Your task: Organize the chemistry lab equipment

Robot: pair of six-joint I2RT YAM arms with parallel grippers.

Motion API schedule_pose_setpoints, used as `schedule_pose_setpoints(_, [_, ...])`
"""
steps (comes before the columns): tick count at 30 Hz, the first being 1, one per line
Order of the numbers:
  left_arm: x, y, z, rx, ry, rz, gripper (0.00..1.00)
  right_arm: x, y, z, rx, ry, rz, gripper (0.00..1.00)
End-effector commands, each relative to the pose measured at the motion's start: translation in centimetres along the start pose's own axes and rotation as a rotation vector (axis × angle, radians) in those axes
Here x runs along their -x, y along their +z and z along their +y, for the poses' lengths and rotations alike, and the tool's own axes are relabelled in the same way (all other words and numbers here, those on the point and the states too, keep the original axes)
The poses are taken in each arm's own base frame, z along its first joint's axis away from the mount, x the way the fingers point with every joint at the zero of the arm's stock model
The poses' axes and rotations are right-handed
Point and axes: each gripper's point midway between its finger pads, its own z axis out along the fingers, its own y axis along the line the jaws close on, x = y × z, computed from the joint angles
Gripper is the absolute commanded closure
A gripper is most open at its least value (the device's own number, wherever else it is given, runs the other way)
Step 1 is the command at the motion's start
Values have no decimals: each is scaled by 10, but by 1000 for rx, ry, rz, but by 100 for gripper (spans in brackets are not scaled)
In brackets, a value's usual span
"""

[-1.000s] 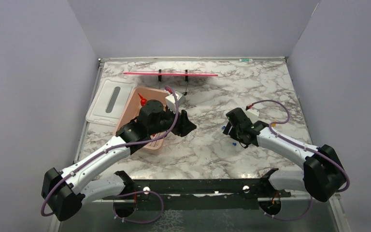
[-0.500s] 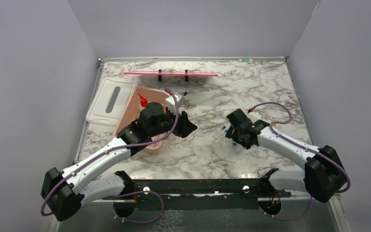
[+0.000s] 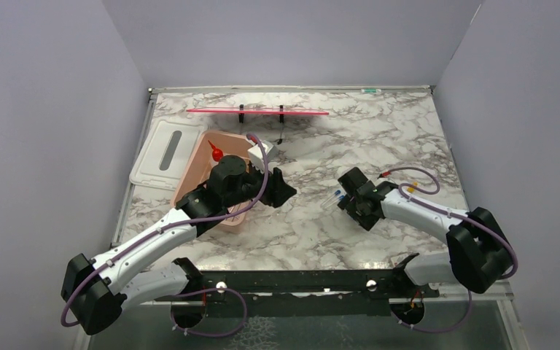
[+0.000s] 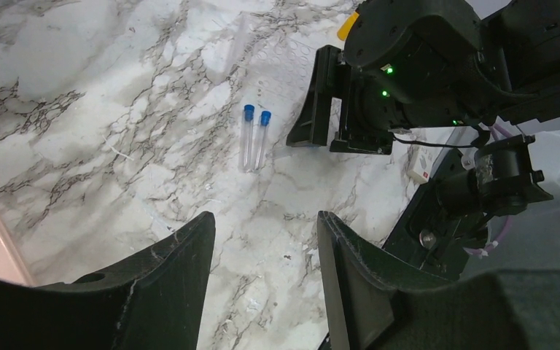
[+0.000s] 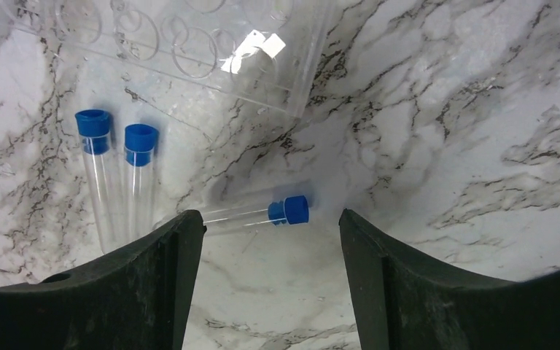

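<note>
Two blue-capped tubes (image 5: 117, 175) lie side by side on the marble, also seen in the left wrist view as blue-capped tubes (image 4: 253, 138). A third tube (image 5: 255, 213) lies crosswise just beyond the tips of my right gripper (image 5: 271, 222), which hangs open above the table with nothing in it. From above, the tubes (image 3: 333, 196) sit just left of the right gripper (image 3: 350, 200). My left gripper (image 3: 286, 191) is open and empty over bare marble, right of the pink tub. A squeeze bottle with a red nozzle (image 3: 215, 152) stands in the tub.
The pink tub (image 3: 198, 157) is under the left arm, with a white lid (image 3: 162, 153) to its left. A clear plastic tube rack (image 5: 189, 51) lies flat behind the tubes. A red strip on black stands (image 3: 257, 111) runs along the back.
My right gripper has lowered and moved slightly toward the front, bringing the jaws over the tubes. The left gripper has stayed in place and opened slightly.
</note>
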Motion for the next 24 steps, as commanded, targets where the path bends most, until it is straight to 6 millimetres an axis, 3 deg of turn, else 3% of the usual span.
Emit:
schedule_pose_setpoints(1, [5, 0, 1, 13, 3, -31, 43, 1, 6, 9, -11, 70, -1, 28])
schedule_pose_setpoints(11, [2, 1, 4, 23, 0, -27, 43, 3, 16, 5, -43, 8, -30, 52])
schedule_pose_setpoints(20, [0, 2, 5, 29, -5, -19, 43, 3, 23, 10, -16, -94, -33, 65])
schedule_pose_setpoints(24, [-3, 5, 6, 32, -22, -7, 42, 4, 26, 10, -11, -150, -38, 79])
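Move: The loose blue-capped test tube lies flat just below the right fingers, its middle about 2 cm ahead, 1 cm left and 2 cm below that hand, lying nearly across the gap with its cap pointing back-right. The two other test tubes lie side by side some 7 cm ahead and 4 cm left; the clear rack is about 9 cm ahead and 7 cm right. From the left hand, the loose tube is roughly 3 cm ahead, 15 cm right and 22 cm down. The loose test tube gets taken between the right fingertips just below its blue cap: the hand eases forward about 1.5 cm, sinking half a centimetre and turning some 5 degrees counter-clockwise late on, while the wide-open fingers close most of the way from either side and pinch it against no visible tilt or lift. ##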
